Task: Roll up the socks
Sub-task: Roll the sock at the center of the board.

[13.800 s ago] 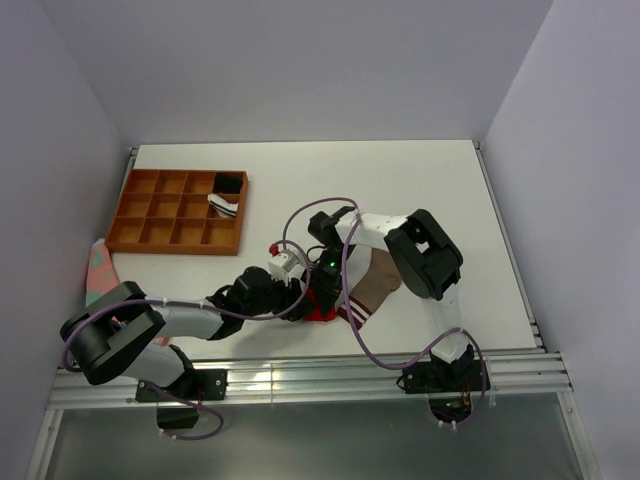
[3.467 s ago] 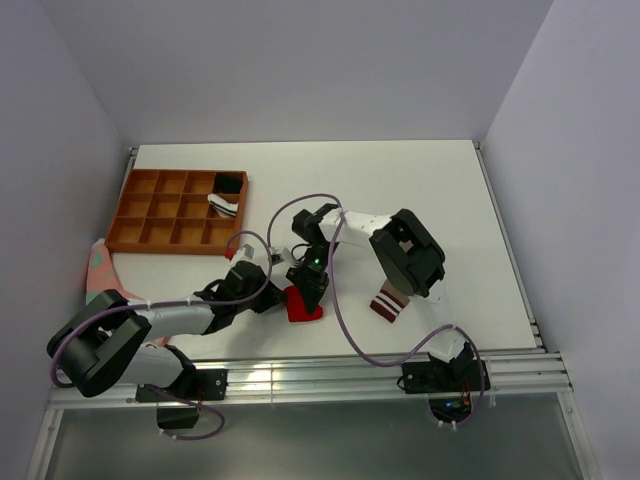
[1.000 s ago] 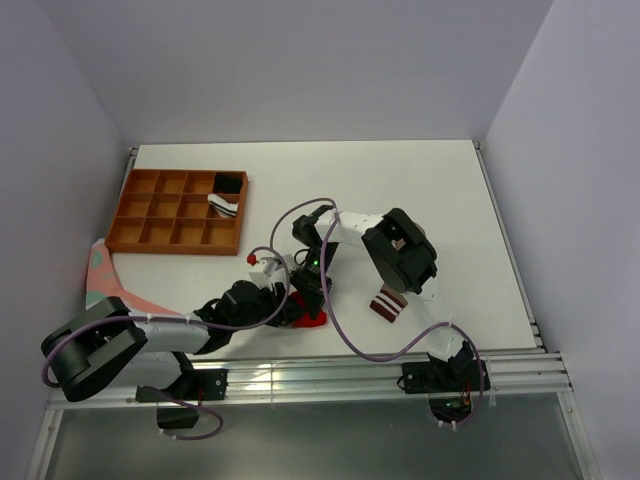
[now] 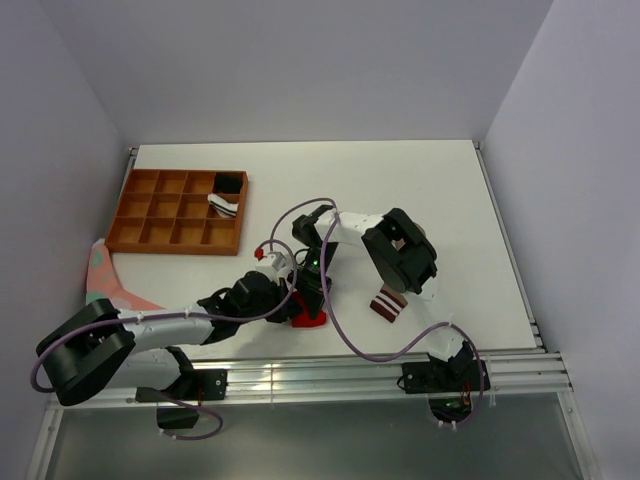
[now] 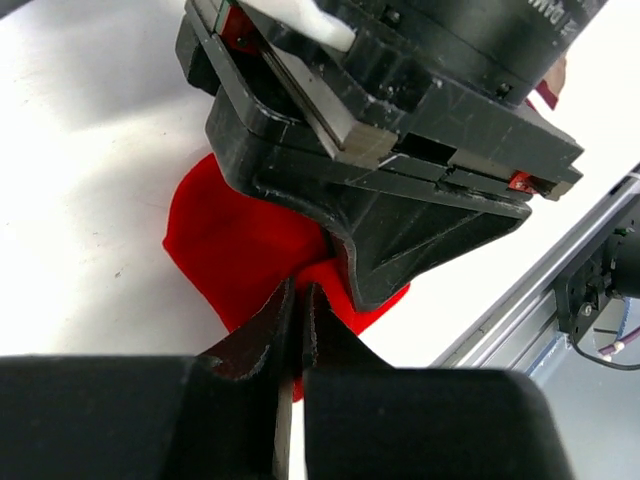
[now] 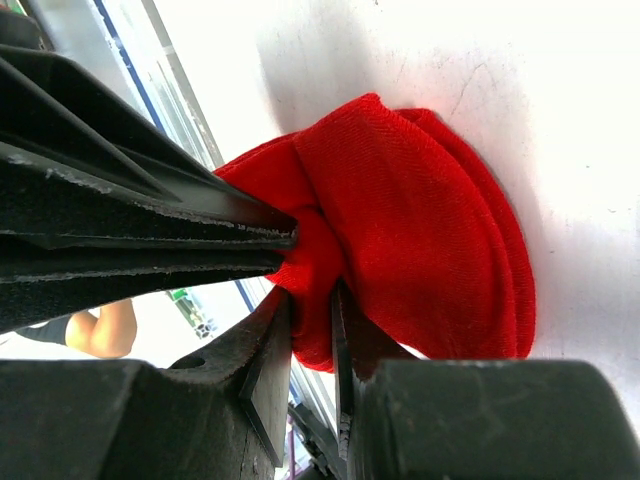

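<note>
The bright red sock (image 4: 310, 319) lies bunched near the table's front edge, and both grippers meet on it. My left gripper (image 4: 291, 304) reaches in from the left. In the left wrist view its jaws (image 5: 298, 292) are pinched together on a fold of the red sock (image 5: 225, 250). My right gripper (image 4: 310, 298) comes down from above, and in its wrist view it is shut (image 6: 312, 315) on another fold of the red sock (image 6: 420, 230). The tan-brown sock's striped cuff (image 4: 386, 305) shows to the right, the rest hidden under the right arm.
A brown compartment tray (image 4: 160, 232) stands at the back left with dark and white items (image 4: 225, 195) in two cells. A pink and teal cloth (image 4: 100, 275) hangs off the left side. The metal rail (image 4: 320, 375) runs along the front edge.
My left gripper's jaws have closed onto the red sock and its wrist has shifted slightly toward the right gripper. The right gripper keeps its grip in place.
</note>
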You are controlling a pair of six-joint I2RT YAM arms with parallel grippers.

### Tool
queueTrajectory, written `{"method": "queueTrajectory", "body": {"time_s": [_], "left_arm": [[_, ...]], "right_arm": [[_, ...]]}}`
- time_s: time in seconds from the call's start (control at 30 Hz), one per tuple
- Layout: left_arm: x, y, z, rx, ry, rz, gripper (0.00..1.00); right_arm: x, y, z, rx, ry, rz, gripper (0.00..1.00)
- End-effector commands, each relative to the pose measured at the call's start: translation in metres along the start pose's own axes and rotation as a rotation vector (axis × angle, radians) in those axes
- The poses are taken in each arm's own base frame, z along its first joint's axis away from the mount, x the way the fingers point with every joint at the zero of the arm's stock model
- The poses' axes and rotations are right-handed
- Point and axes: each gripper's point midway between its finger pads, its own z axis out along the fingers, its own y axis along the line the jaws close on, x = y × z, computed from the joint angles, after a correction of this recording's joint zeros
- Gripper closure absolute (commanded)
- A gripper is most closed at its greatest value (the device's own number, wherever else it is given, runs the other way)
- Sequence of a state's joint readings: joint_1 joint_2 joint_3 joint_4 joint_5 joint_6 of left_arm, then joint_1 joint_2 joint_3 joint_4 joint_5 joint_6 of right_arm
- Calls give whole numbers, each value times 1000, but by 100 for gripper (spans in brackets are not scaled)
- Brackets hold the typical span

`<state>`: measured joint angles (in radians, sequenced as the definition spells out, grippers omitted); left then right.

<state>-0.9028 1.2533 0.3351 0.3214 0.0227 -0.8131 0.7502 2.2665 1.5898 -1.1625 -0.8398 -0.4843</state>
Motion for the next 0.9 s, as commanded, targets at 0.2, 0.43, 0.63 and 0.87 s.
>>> {"method": "queueTrajectory", "body": {"time_s": [0.2,0.43,0.63,0.87], "left_arm": [[-7,14,-1,-116,-8,-28,100],[-1,19,3,-135,9,-46,100],[-1,20,9,-152,18,-52,100],[1,23,15,-175,24,-81,100]], "right_arm": [[-13,-41,-14,241,-18,-122,57],[-17,-38,-36,272,-89,-126,47],[-13,-37,-57,290,-157,-116,44],[-8,-38,-84,313,-259,-109,43]]}}
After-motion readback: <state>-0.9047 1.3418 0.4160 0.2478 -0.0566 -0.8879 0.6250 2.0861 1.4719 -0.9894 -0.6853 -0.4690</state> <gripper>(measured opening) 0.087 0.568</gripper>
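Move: The folded red sock is pinched by both hands: its middle lies some 3 cm right and 1 cm ahead of the left hand, and about 2 cm left of the right hand, level with it fore and aft, roughly 1 cm below both. The brown sock's middle is about 20 cm right and 9 cm ahead of the right hand, the wooden tray's roughly 27 cm left and 24 cm ahead of the left hand. Forward and then also to the right, the right hand opens, lets go of the red sock and draws off about 7 cm towards the brown sock, rising slightly as its fingers tilt by some 15 degrees. The left fingers stay shut on the sock's near left part, easing forward a little and down while turning slightly counter-clockwise. ##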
